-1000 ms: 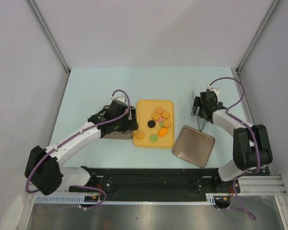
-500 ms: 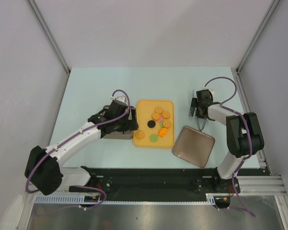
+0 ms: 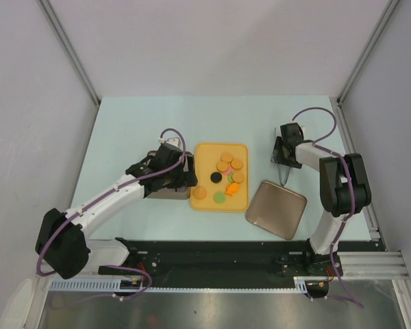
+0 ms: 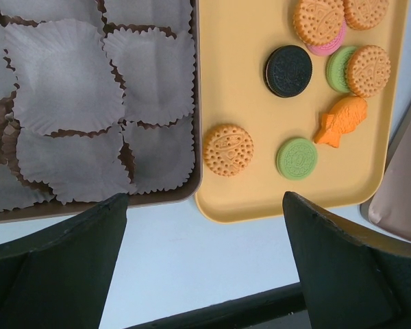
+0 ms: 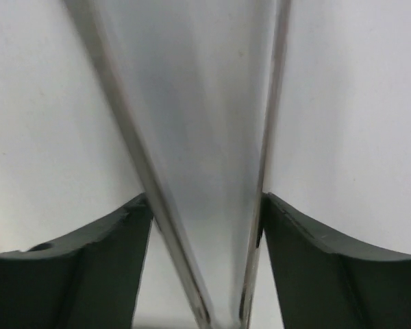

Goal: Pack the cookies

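Note:
Several round cookies lie on a yellow tray: mostly orange ones, one black, green and pink, plus an orange fish-shaped piece. My left gripper is open and empty, hovering over the gap between the tray and a brown tin lined with white paper cups; it also shows in the top view. My right gripper is right of the tray, closing on metal tongs whose two arms sit between its fingers.
A brown square lid lies right of the tray's near corner, just below the tongs' tip. The black rail runs along the table's near edge. Grey walls close in the left, right and far sides.
The right arm's elbow has swung back toward the right wall and the right gripper has moved down. The left arm and the cookies have not moved.

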You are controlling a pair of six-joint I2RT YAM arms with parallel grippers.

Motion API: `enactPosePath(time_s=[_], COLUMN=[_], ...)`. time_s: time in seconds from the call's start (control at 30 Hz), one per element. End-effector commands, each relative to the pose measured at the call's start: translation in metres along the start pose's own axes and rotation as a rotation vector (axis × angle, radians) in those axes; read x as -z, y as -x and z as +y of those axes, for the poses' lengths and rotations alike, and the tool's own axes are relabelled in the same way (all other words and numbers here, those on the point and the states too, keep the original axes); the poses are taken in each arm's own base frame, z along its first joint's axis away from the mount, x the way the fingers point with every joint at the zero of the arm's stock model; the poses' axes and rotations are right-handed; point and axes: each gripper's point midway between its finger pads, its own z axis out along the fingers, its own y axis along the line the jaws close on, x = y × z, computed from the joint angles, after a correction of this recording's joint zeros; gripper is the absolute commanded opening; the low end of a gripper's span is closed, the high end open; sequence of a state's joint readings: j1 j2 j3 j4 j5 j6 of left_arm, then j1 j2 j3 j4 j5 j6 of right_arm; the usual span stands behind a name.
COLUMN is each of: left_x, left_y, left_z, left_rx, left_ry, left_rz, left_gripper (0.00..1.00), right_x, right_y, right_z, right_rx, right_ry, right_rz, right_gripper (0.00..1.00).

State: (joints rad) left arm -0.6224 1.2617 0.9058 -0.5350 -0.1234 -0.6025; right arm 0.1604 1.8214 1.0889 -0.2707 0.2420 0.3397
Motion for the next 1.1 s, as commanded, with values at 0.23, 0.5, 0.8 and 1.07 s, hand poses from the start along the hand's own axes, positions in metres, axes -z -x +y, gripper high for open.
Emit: enactPosePath(time_s=[0.23,0.5,0.8,1.07], left_x=[0.003,0.002,0.003,0.005], left_y=[0.008,0.009,0.009,0.011], left_z=[-0.009,-0.009,-0.008,-0.007], left_rx=[0.016,0.017,0.017,0.018], left_ry=[-0.017,-0.016,-0.009,-0.002], left_rz=[-0.016,-0.017,-0.018,-0.031], left_gripper=[1.0,1.0,1.0,1.0], right_x=[0.019,0.072,0.118,0.165], right_y=[-0.016,0.017,0.046,0.055], right_z=[0.0,0.024,0.032,0.039], right_rx=[-0.058,0.003,-0.029,-0.014], right_ry=[0.04,0.053,0.096,0.159], right_rz=[0.059,-0.083,-0.211,-0.309], right_gripper=[0.48,0.49,0.47,0.45])
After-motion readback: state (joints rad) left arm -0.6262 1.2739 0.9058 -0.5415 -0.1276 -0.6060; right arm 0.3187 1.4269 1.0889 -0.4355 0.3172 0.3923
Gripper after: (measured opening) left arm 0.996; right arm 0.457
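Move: The right hand is low over the table with its half-closing fingers straddling the steel tongs; their middle is practically at the hand, about 1 cm below, with the open tips ahead. The brown lid lies about 19 cm back and 3 cm to the left, and the yellow cookie tray about 24 cm left and 8 cm back. From the idle left hand the tongs are roughly 36 cm to the right, 12 cm ahead and 11 cm lower. The right fingers close from about three quarters open to half, pinching the tongs' two arms together. The hand first draws back about 2–3 cm towards the brown lid, then lifts some 13 cm while sliding about 4 cm left, keeping hold, and the fingers tilt up roughly 15 degrees from their downward slant. ##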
